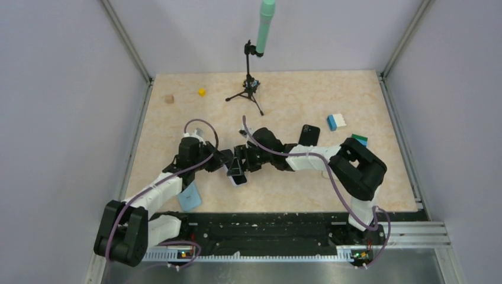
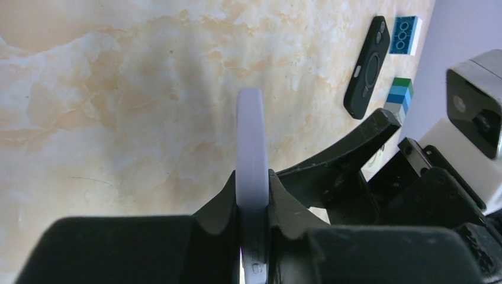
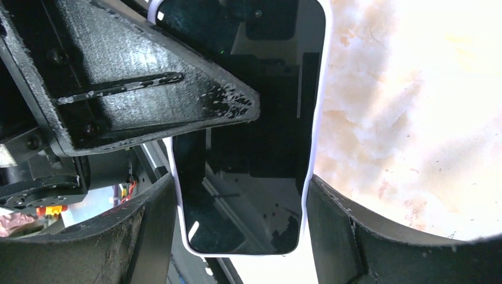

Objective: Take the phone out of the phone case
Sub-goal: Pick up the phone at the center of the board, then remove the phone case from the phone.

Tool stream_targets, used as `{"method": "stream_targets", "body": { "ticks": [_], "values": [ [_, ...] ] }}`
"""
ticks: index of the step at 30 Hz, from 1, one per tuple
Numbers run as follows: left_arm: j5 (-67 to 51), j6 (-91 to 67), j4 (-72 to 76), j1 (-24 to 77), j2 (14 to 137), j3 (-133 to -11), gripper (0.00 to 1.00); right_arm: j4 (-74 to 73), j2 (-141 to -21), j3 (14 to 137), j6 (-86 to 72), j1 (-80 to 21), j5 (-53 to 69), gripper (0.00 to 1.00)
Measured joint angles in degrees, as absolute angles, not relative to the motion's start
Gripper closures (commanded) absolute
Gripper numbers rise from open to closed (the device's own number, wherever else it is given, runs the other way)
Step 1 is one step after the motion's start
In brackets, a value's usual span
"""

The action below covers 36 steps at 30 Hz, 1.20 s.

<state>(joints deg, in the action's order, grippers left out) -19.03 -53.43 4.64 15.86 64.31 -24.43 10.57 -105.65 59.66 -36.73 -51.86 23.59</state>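
The phone (image 3: 248,148), black screen up, sits in a white phone case (image 3: 317,118) and is held above the middle of the table (image 1: 238,175). My left gripper (image 2: 253,177) is shut on the case's thin white edge (image 2: 251,136), one finger on each face. One of its fingers (image 3: 148,94) lies over the screen in the right wrist view. My right gripper (image 3: 240,207) spans the phone's width, both fingers pressed against the case's long sides. In the top view the left gripper (image 1: 228,163) and the right gripper (image 1: 245,163) meet at the phone.
A second black phone-shaped item (image 1: 308,135) lies behind the right arm, with a blue-and-white block (image 1: 335,122) and a green-blue block (image 1: 359,139) beside it. A tripod (image 1: 251,89) stands at the back. A yellow cube (image 1: 202,92), a wooden cube (image 1: 169,99) and a light-blue piece (image 1: 189,197) lie on the left.
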Motion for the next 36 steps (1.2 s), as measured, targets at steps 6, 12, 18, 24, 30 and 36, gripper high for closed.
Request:
{"method": "stream_targets", "body": {
  "ticks": [6, 12, 18, 24, 30, 36],
  "values": [
    [-19.9, -52.3, 4.3, 15.8, 66.5, -25.6, 1.0, 6.3, -106.3, 62.2, -34.7, -52.0, 22.6, 0.1],
    [-21.9, -51.1, 2.0, 15.9, 67.9, -28.0, 1.0, 6.4, -103.3, 60.4, -31.9, -51.9, 22.0, 0.05],
    [-23.8, -51.6, 0.7, 15.9, 68.0, -33.3, 1.0, 6.4, -90.2, 52.7, -33.4, -50.1, 20.4, 0.08],
    [-26.6, -51.4, -1.8, 15.9, 66.3, -37.1, 1.0, 9.1, -75.7, 42.4, -40.1, -48.8, 14.3, 0.07],
    [-30.2, -48.2, -2.4, 15.9, 62.5, -43.0, 1.0, 11.8, -62.6, 33.3, -47.5, -48.8, 10.4, 0.07],
    [-33.9, -47.0, 0.8, 15.9, 57.2, -44.8, 1.0, 14.7, -55.2, 32.5, -48.2, -48.8, 8.9, 0.13]
  ]
}}
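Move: The cased phone is already held by both hands: its middle lies about 3 cm back and 3 cm right of the left hand, roughly 1 cm lower, and about 2 cm ahead and 2 cm left of the right hand, level with it. The light-blue phone lies some 17 cm left and 13 cm back of the left hand, about 6 cm lower; the black phone about 30 cm right and 12 cm ahead of the right hand, some 6 cm below. Left hand keeps pinching the phone and raises it about 18 cm while right fingers release it and retreat up-right. ##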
